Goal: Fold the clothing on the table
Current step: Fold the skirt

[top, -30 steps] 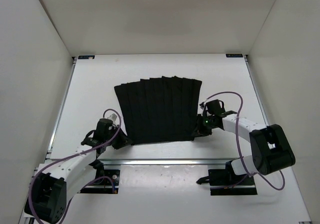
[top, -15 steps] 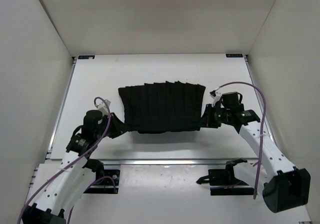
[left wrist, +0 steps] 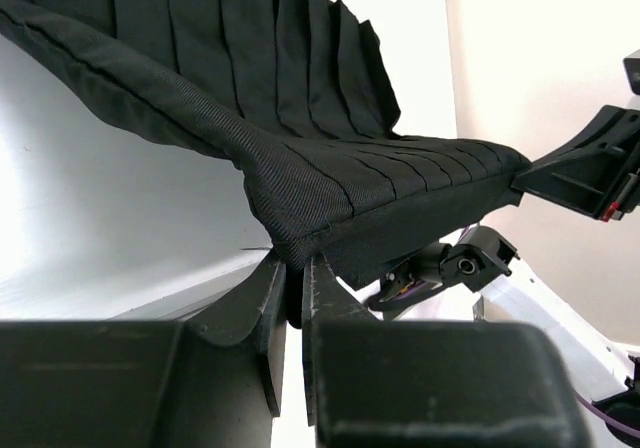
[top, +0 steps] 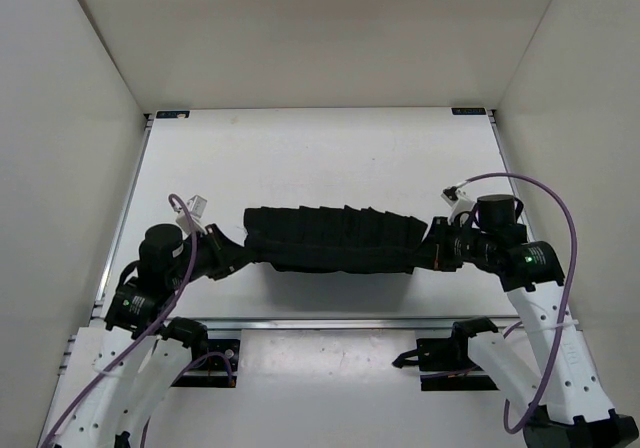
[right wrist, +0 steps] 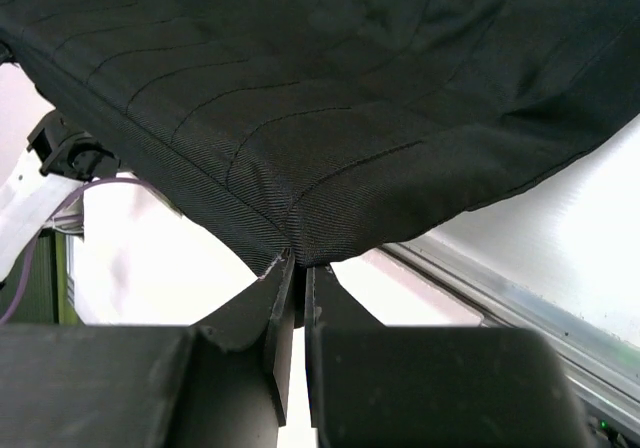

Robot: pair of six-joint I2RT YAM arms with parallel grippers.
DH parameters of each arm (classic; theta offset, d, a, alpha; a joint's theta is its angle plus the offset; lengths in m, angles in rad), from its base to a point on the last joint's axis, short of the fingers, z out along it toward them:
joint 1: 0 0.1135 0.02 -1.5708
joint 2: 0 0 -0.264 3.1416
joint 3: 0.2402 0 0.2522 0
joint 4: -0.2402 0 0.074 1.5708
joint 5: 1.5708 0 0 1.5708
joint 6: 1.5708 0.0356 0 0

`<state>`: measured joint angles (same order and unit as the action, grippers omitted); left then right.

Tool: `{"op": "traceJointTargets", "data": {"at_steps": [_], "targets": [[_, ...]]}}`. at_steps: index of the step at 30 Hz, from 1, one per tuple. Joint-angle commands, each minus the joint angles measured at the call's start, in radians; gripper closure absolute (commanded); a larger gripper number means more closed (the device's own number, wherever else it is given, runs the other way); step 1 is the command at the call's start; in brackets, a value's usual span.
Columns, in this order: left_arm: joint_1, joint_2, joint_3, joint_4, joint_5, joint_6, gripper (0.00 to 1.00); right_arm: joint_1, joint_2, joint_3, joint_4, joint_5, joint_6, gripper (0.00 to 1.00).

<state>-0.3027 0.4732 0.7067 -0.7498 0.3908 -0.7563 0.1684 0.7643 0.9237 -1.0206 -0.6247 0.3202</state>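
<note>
The clothing (top: 335, 240), a black pleated garment, hangs stretched between both arms above the white table (top: 300, 158). From the top view it shows as a narrow dark band. My left gripper (top: 232, 255) is shut on its left corner, and in the left wrist view the clothing (left wrist: 300, 198) is pinched at my left gripper (left wrist: 293, 268). My right gripper (top: 432, 248) is shut on the right corner. The right wrist view shows the fabric (right wrist: 330, 118) spreading away above my right gripper (right wrist: 298, 266).
White walls enclose the table on three sides. A metal rail (top: 330, 322) runs along the near edge, with the arm bases (top: 455, 356) in front of it. Purple cables (top: 530, 183) loop off both arms.
Both arms have risen and drawn apart, lifting the garment's near edge. The clothing went from lying flat to a taut hanging band.
</note>
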Motion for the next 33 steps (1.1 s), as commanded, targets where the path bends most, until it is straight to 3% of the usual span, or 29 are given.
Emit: {"op": "traceJointTargets", "data": {"at_steps": [1,8,15,18,19,20,21,22,23,26,28,33], "targets": [[0.031,0.042,-0.013,0.032,-0.063,0.006,1.00,-0.029,0.041,0.020,-0.036,0.069,-0.049,1.00],[0.086,0.212,-0.043,0.194,-0.049,0.029,1.00,-0.058,0.283,0.066,0.073,0.048,-0.089,1.00],[0.149,0.540,-0.010,0.440,-0.018,0.066,1.00,-0.148,0.625,0.211,0.206,-0.004,-0.116,1.00],[0.158,0.697,0.060,0.525,-0.035,0.080,1.00,-0.164,0.763,0.279,0.290,0.040,-0.087,1.00],[0.162,0.776,0.109,0.553,-0.044,0.089,0.99,-0.165,0.792,0.312,0.327,0.052,-0.054,1.00],[0.165,0.867,0.173,0.569,-0.047,0.100,0.88,-0.167,0.853,0.332,0.365,0.051,-0.029,1.00],[0.174,0.912,0.206,0.584,-0.034,0.118,0.62,-0.167,0.906,0.372,0.393,0.037,-0.023,0.97],[0.189,1.011,0.291,0.590,0.009,0.141,0.48,-0.164,0.924,0.392,0.457,0.039,0.009,0.77],[0.191,1.098,0.365,0.584,0.063,0.147,0.40,-0.156,0.950,0.397,0.532,0.028,0.038,0.66],[0.237,1.171,0.409,0.662,0.128,0.079,0.34,-0.141,0.945,0.385,0.690,0.075,0.094,0.44],[0.260,1.138,0.363,0.673,0.111,0.072,0.31,-0.132,0.916,0.362,0.712,0.140,0.097,0.38],[0.263,0.989,0.193,0.595,0.050,0.140,0.30,-0.142,0.810,0.245,0.611,0.238,0.056,0.33]]}}
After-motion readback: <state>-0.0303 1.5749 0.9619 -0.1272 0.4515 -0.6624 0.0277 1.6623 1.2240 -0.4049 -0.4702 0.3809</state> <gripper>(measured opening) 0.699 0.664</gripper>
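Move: Both grippers already hold the skirt's lifted near edge about 21 cm above the table. From the left gripper, the far hem's left corner lies some 25 cm ahead, 4 cm to the left and 21 cm below; the skirt's lying middle is about 18 cm ahead, 18 cm right. From the right gripper, the hem's right corner is roughly 25 cm ahead, 5 cm right and 21 cm below, and the skirt's middle 18 cm ahead, 18 cm left. Swing both grippers together forward and down, about 25 cm out and 8 to 10 cm lower, carrying the held edge over the skirt towards its far hem. Speed up as you go and fling the edge free by opening both grippers wide late in the reach, left just before right, still well above the table; finish with both drifting slightly outward. ##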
